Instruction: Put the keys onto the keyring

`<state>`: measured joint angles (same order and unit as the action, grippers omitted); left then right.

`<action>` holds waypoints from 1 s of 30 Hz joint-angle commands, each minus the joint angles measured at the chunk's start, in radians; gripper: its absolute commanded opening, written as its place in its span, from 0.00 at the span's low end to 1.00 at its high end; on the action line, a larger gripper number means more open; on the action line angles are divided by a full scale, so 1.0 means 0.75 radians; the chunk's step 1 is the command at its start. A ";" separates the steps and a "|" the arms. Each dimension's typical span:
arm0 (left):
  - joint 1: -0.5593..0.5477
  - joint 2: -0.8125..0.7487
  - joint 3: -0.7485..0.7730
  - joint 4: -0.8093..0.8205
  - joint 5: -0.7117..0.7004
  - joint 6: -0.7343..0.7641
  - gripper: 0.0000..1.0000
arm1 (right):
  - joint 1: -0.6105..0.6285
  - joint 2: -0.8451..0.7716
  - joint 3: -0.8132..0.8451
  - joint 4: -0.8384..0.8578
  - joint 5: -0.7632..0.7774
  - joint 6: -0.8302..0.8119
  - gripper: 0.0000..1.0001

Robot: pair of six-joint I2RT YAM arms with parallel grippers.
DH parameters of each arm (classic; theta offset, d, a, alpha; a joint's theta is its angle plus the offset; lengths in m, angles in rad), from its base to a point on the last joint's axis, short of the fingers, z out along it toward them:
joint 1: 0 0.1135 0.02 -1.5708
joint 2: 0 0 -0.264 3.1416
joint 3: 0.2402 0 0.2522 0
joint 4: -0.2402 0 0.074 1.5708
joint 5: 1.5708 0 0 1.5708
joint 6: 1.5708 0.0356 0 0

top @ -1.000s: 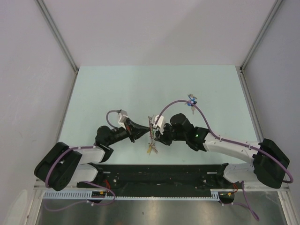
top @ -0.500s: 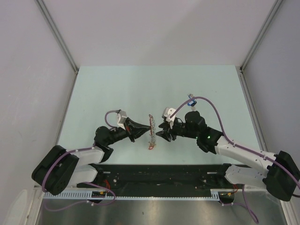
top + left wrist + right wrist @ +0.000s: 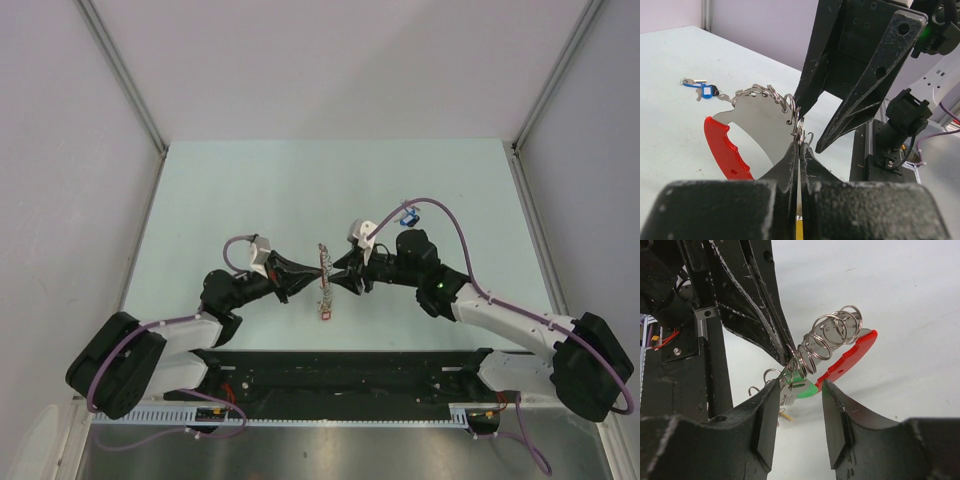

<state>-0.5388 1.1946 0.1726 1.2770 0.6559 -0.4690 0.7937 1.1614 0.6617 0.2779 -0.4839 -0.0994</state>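
My left gripper (image 3: pixel 310 281) is shut on a silvery ring of the keyring (image 3: pixel 324 270) and holds the bunch above the table; the left wrist view shows its jaws (image 3: pixel 799 145) pinched on the ring, with the red loop (image 3: pixel 724 146) to the left. My right gripper (image 3: pixel 341 276) is open right beside the bunch. In the right wrist view its jaws (image 3: pixel 801 390) straddle the green-headed key (image 3: pixel 811 389), which hangs at the rings (image 3: pixel 832 335); a ring seems to pass through its slot. A small bunch of keys with a blue tag (image 3: pixel 408 214) lies on the table far right, and it also shows in the left wrist view (image 3: pixel 708 91).
A red tag (image 3: pixel 326 312) dangles under the bunch. A purple cable (image 3: pixel 455 228) arcs over the right arm near the blue tag. The black base rail (image 3: pixel 350 366) runs along the near edge. Metal posts and walls bound the pale green table (image 3: pixel 250 190).
My right gripper drew back to the right from the bunch, then closed in again, open around the green key. The left gripper keeps the bunch in about the same spot.
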 commanded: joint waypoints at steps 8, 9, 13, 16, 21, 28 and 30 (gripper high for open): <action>-0.014 -0.042 0.052 0.159 -0.024 0.030 0.00 | -0.017 0.045 0.001 0.122 -0.093 0.045 0.29; -0.014 -0.042 0.052 0.159 -0.022 0.030 0.00 | -0.019 0.049 0.001 0.122 -0.097 0.045 0.24; -0.014 -0.044 0.050 0.155 -0.028 0.032 0.00 | -0.021 0.047 0.001 0.088 -0.093 0.032 0.00; -0.016 -0.046 0.046 0.132 -0.036 0.057 0.09 | -0.019 0.016 0.001 0.043 -0.065 0.008 0.00; -0.012 -0.108 0.044 -0.090 -0.042 0.200 0.33 | -0.021 -0.027 0.026 -0.053 -0.026 -0.041 0.00; -0.012 -0.227 0.068 -0.397 -0.046 0.464 0.47 | -0.015 -0.011 0.108 -0.231 -0.015 -0.107 0.00; -0.012 -0.222 0.077 -0.412 -0.018 0.523 0.52 | -0.015 0.000 0.114 -0.254 -0.017 -0.115 0.00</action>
<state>-0.5453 1.0420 0.1879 1.0580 0.6243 -0.2176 0.7830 1.1706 0.6815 0.1169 -0.5011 -0.1513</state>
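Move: The keyring hangs from the left gripper's shut fingertips; the ring to grip lies about 1 cm to their right. From the open right gripper, that ring is some 2 cm to the left, level in reach and height. The green key hangs about 5 cm below the right gripper and 2 cm to its left, level in reach. The blue keys lie on the table some 25 cm ahead, 20 cm to the right and 19 cm below the right gripper. Ease the right gripper barely half a centimetre left to the keyring and shut its fingers on a ring beside the left fingertips. Then open the left fingers about halfway to let go, rolling that wrist some 10 degrees, and carry the keyring with the right hand about 3 cm down and 1.5 cm right, tipping its fingers slightly lower. ##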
